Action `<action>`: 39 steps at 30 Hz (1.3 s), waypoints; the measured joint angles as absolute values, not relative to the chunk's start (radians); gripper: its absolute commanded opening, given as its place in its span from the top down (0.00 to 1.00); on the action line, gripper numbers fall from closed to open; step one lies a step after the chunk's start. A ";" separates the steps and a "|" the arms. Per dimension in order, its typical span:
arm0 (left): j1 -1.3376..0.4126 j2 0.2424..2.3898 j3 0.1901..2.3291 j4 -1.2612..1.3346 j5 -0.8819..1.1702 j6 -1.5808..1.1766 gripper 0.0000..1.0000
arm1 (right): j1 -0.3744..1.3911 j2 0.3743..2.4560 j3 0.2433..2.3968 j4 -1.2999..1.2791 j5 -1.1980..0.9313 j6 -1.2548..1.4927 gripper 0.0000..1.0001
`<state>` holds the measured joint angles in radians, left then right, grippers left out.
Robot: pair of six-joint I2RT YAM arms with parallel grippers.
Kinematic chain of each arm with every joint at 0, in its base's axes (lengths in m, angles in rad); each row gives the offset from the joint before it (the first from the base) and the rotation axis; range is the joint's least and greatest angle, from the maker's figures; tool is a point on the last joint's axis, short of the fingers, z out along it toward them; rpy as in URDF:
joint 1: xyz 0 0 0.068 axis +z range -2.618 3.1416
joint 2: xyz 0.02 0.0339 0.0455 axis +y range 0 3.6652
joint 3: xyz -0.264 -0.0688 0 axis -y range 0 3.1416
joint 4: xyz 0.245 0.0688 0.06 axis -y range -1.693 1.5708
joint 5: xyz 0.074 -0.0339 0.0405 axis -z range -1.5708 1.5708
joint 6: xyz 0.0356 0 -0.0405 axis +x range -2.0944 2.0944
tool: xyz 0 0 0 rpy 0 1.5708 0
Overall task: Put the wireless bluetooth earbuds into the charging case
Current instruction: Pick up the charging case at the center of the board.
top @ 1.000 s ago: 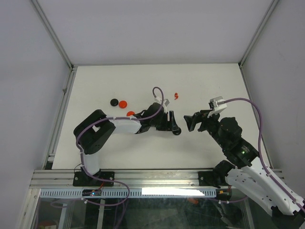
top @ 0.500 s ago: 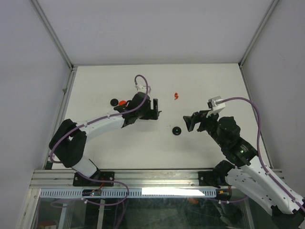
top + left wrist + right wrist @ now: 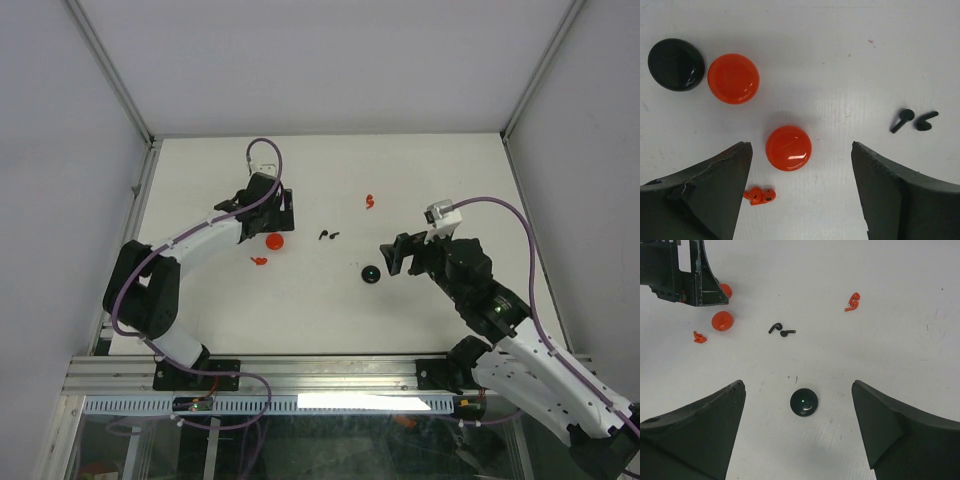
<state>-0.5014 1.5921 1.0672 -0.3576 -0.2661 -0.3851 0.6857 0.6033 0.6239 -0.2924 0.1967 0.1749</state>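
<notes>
Two black earbuds [image 3: 328, 236] [image 3: 912, 120] lie side by side mid-table. A red pair [image 3: 259, 261] [image 3: 759, 195] lies close by my left finger, and a second red pair [image 3: 371, 201] [image 3: 854, 302] lies farther back. The round glossy discs look like the charging cases. A red disc [image 3: 788, 148] [image 3: 274, 240] sits just ahead of my open left gripper [image 3: 799, 149] [image 3: 278, 213]. A black disc [image 3: 804, 402] [image 3: 370, 275] with a small green light lies on the table ahead of my open right gripper [image 3: 797, 385] [image 3: 390, 255]. Neither gripper touches anything.
Another red disc [image 3: 733, 78] and a black disc [image 3: 676, 64] lie beyond the left gripper, hidden under it in the top view. White walls and a metal frame [image 3: 130, 190] border the table.
My left arm has swung from the black disc at the centre to the back left and its jaws have opened wider. The black earbuds, red disc and red pair now show. The right gripper edged left.
</notes>
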 measured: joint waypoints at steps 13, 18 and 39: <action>-0.465 1.738 1.122 -0.450 -0.208 -0.374 0.29 | 0.686 0.642 0.624 -0.290 0.193 0.175 0.09; -0.465 1.785 1.132 -0.458 -0.203 -0.374 0.32 | 0.686 0.662 0.624 -0.290 0.185 0.175 0.09; -0.528 1.814 1.145 -0.446 -0.215 -0.377 0.56 | 0.686 0.734 0.570 -0.177 0.060 0.179 0.07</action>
<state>-0.5282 1.8137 1.1450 -0.4461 -0.2146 -0.3775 0.6857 0.7341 0.5705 -0.1768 0.0601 0.1795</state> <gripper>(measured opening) 0.504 0.933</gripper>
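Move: The red charging case I want lies nearly straight below my left hand, about 7 cm down, 1 cm back and 1 cm left. The second red case is about 6 cm ahead and 5 cm left of that hand, the red earbuds 6 cm back and 5 cm left, the black earbuds 13 cm right and 1 cm ahead. From my right hand the red charging case is about 15 cm ahead, 27 cm left and 20 cm below. I sink my open left hand about 7 cm almost straight down onto the near red case, tipping the fingers some 15 degrees steeper. There I close them until they pinch its two sides, then start drawing it right and slightly back and up, about 2 cm. My open right hand eases down and left by 3 to 4 cm, swinging slightly counter-clockwise. ##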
